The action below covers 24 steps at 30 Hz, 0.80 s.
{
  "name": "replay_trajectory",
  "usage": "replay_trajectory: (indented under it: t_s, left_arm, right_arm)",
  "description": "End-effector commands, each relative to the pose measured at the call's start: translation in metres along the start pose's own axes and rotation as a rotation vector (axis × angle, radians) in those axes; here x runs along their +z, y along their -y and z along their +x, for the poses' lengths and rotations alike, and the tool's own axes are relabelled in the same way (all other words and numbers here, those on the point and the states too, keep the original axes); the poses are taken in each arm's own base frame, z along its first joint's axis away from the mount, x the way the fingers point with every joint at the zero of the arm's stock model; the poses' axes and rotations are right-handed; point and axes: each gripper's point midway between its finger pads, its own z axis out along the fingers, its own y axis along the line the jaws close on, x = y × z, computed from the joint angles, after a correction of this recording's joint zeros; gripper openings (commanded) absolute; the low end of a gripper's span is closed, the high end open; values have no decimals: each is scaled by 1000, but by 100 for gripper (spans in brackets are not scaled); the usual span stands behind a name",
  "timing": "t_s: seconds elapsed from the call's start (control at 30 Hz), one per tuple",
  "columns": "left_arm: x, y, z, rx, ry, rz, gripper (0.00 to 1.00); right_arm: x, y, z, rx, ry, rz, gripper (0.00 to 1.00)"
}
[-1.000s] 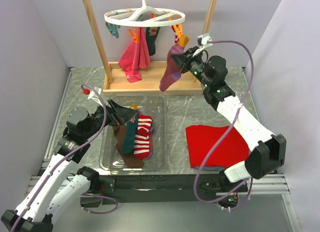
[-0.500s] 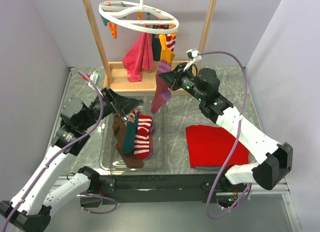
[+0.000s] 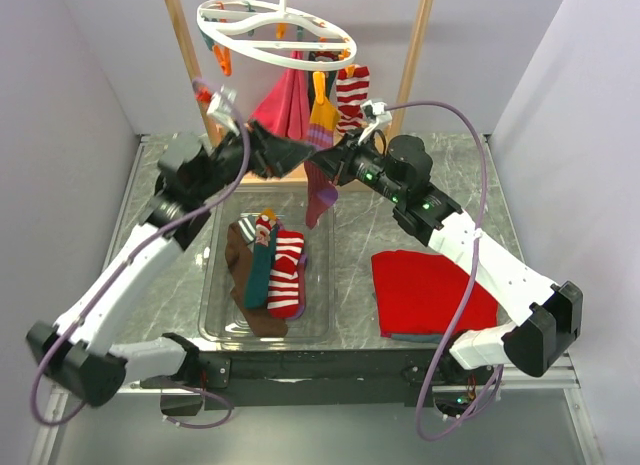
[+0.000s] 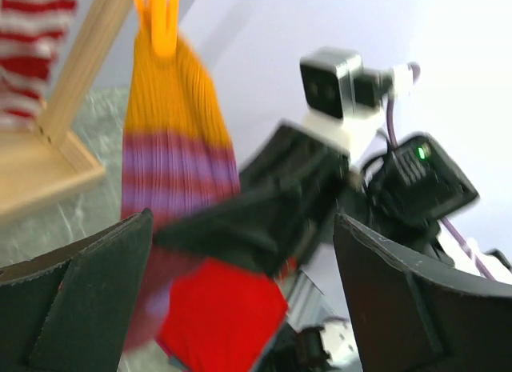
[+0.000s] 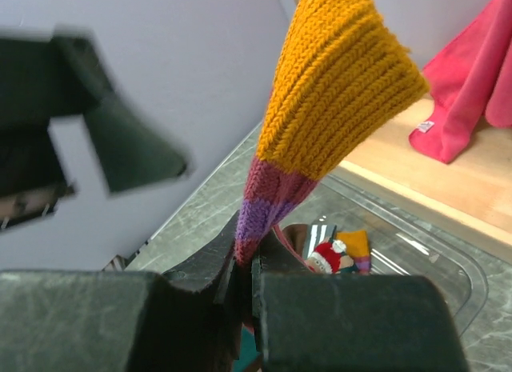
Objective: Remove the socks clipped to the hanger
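Note:
A magenta-purple sock (image 3: 320, 180) with an orange cuff hangs from an orange clip (image 3: 319, 85) on the white round hanger (image 3: 275, 30). My right gripper (image 3: 320, 165) is shut on its striped middle, and in the right wrist view the sock (image 5: 336, 92) runs down into the closed gripper (image 5: 244, 280). My left gripper (image 3: 298, 157) is raised just left of that sock, open and holding nothing. In the left wrist view its fingers (image 4: 88, 300) frame the sock (image 4: 172, 140). A red-and-white striped sock (image 3: 352, 90) is also clipped up.
A pink cloth (image 3: 285, 105) drapes from the hanger inside the wooden frame (image 3: 190, 60). A clear tray (image 3: 215, 325) below holds brown, teal and striped socks (image 3: 265, 270). A red folded cloth (image 3: 430, 290) lies at the right front.
My left arm rose from the tray to the hanging sock, gripper open. My right gripper drew the sock left and back, and the hanger tilted and turned.

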Motion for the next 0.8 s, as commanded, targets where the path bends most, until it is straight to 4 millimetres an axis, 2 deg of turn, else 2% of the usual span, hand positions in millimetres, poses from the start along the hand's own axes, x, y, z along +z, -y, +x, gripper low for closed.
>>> replay_trajectory:
  t_s: [0.0, 0.07, 0.1, 0.2, 0.27, 0.3, 0.37, 0.53, 0.77]
  left_arm:
    - [25, 22, -44, 148, 67, 69, 99]
    - [39, 10, -49, 114, 54, 70, 96]
    - [42, 12, -56, 111, 69, 90, 96]
    - [56, 3, -69, 66, 100, 123, 96]
    - [68, -8, -69, 33, 96, 123, 96]
    - [71, -5, -75, 35, 114, 135, 97]
    - [80, -13, -75, 11, 119, 129, 97]
    - [86, -8, -85, 4, 178, 198, 99]
    - [90, -5, -87, 21, 186, 241, 97]
  right_arm:
    - [-1, -22, -8, -29, -14, -77, 6]
    - [-2, -22, -9, -34, -12, -76, 6]
    - [-2, -22, -8, -38, -14, -75, 6]
    - [-3, -22, -9, -49, -17, -74, 6]
    - [-4, -21, -8, -53, -19, -72, 6]
    - [-4, -21, -8, -58, -18, -71, 6]
    - [-5, -20, -8, -62, -18, -68, 6]
    - [-6, -20, -7, -73, -21, -71, 6]
    - [-11, -18, -8, -91, -19, -58, 5]
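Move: The orange clip on the yellow-and-purple sock is about 13 cm ahead of the left hand, 7 cm to its right and 6 cm above it. The clipped sock's middle, by the right fingers, is some 9 cm ahead of the left hand, 6 cm right and 3 cm below. A striped sock hangs about 18 cm ahead and 13 cm right, level in height. From the right hand, the clip is about 4 cm ahead, straight in line sideways, and 14 cm up. Forward and slightly to its right, the left hand reaches about 11 cm towards the orange clip, fingers wide open. It rises some 3 cm, dips a little, then climbs again once the forward reach has ended, its fingertips tilting up roughly 10 degrees. The right hand stays in place below the clip, still pinching the yellow-and-purple sock. ##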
